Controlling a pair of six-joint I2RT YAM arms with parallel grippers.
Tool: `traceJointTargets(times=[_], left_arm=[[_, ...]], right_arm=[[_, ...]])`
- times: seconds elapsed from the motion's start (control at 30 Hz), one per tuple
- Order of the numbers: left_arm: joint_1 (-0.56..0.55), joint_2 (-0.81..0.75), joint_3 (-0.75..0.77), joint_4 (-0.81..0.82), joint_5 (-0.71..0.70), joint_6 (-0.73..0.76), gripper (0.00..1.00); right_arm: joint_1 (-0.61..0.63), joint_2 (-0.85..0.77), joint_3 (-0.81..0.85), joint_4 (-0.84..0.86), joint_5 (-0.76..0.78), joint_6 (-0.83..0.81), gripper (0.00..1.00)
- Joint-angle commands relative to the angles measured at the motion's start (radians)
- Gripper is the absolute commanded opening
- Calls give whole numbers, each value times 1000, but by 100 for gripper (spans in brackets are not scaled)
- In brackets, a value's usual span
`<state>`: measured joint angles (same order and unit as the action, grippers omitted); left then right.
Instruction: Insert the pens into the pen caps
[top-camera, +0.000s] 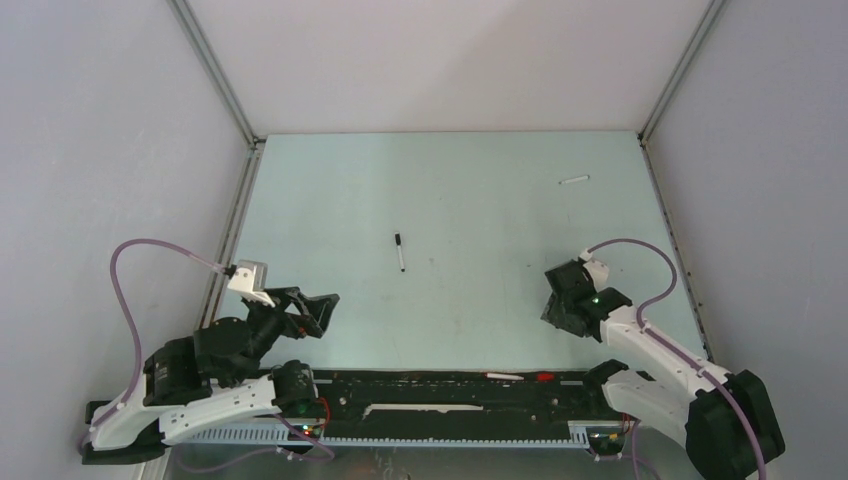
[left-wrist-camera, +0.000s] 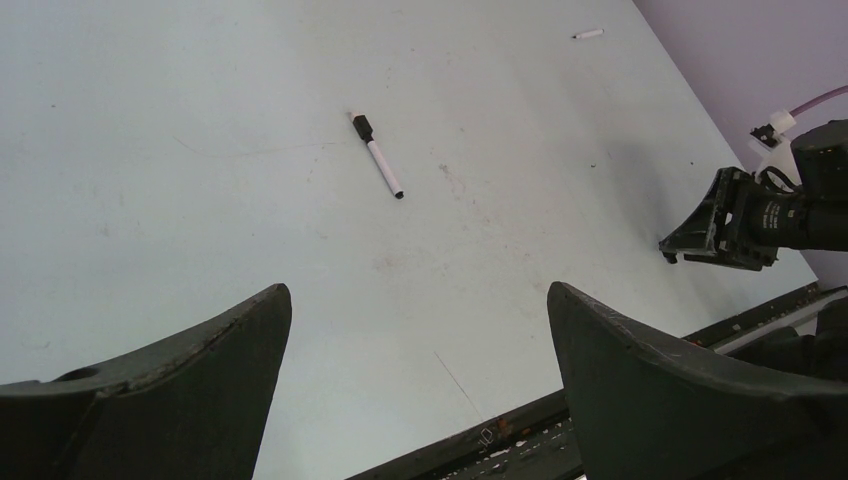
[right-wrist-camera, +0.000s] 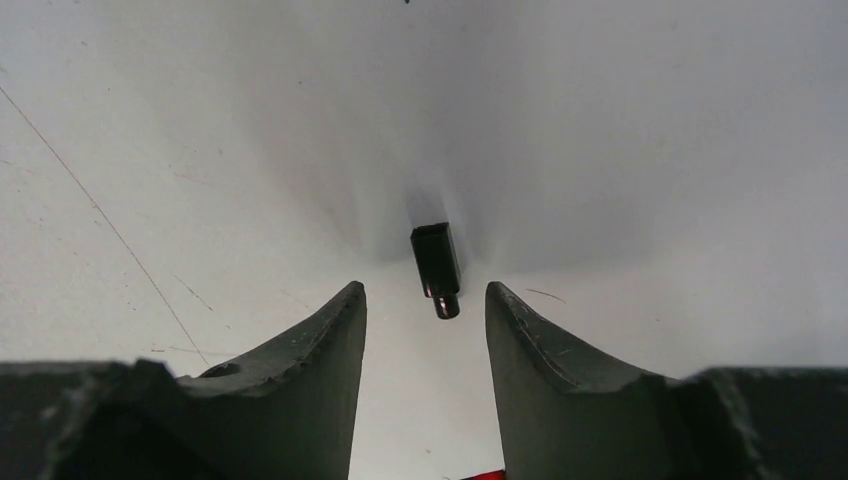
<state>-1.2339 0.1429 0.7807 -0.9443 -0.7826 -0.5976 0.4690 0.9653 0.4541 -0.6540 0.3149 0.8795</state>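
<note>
A white pen (top-camera: 401, 255) with a black cap on its far end lies mid-table; it also shows in the left wrist view (left-wrist-camera: 379, 160). A bare white pen (top-camera: 573, 180) lies at the far right, also seen in the left wrist view (left-wrist-camera: 588, 34). A loose black pen cap (right-wrist-camera: 436, 268) lies on the table just ahead of and between my right fingertips, untouched. My right gripper (right-wrist-camera: 425, 290) is open and low over the table (top-camera: 555, 300); it hides the loose cap in the top view. My left gripper (left-wrist-camera: 418, 290) is open and empty at the near left (top-camera: 318, 312).
A black rail (top-camera: 440, 385) runs along the table's near edge between the arm bases, with a white strip (top-camera: 503, 376) and a red bit (top-camera: 545, 377) on it. Grey walls close the table on the left, right and back. Purple cables loop over both arms.
</note>
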Motion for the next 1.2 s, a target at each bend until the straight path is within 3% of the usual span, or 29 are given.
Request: traceJointTargets(times=[0.0, 0.5, 0.57, 0.67, 0.77, 0.97, 1.17], left_arm=[[6, 2, -20, 19, -20, 14, 100], [8, -3, -21, 24, -14, 18, 100], [8, -8, -21, 24, -14, 19, 100], [8, -16, -21, 25, -14, 19, 100], [8, -24, -23, 25, -14, 19, 100], [10, -25, -22, 23, -18, 19, 100], [10, -37, -23, 20, -23, 16, 100]], right_arm=[[-11, 21, -6, 78, -35, -30, 48], [-105, 109, 0, 119, -124, -79, 37], [-106, 111, 1, 121, -127, -84, 26], [-106, 126, 10, 124, -147, -114, 0], [-90, 142, 47, 107, -159, -169, 0], [127, 184, 277, 46, -126, -153, 0], [305, 479, 538, 90, -143, -180, 0]])
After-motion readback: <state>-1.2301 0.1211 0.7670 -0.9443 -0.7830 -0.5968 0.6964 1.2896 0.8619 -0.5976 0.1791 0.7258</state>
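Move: The black pen cap lies on the table almost between the right hand's half-open fingers, about 1 cm ahead of its hand point and 1 cm below. From this hand the capped pen lies about 16 cm ahead and 29 cm to the left; in the dark trough, the red cap lies some 11 cm back and 3 cm left, the loose pen 11 cm back and 10 cm left. From the left hand the black cap is roughly 5 cm ahead, 40 cm right and 24 cm below. The right hand's fingers close around the loose black cap and pinch it, after the hand has eased about 1 cm forward and 1 cm down to bring it between the pads. Keeping hold of it, the hand then speeds away up off the table, some 12 cm to its left with a rise of about 8 cm and a few centimetres forward, towards the capped pen, turning around 25 degrees counter-clockwise. ##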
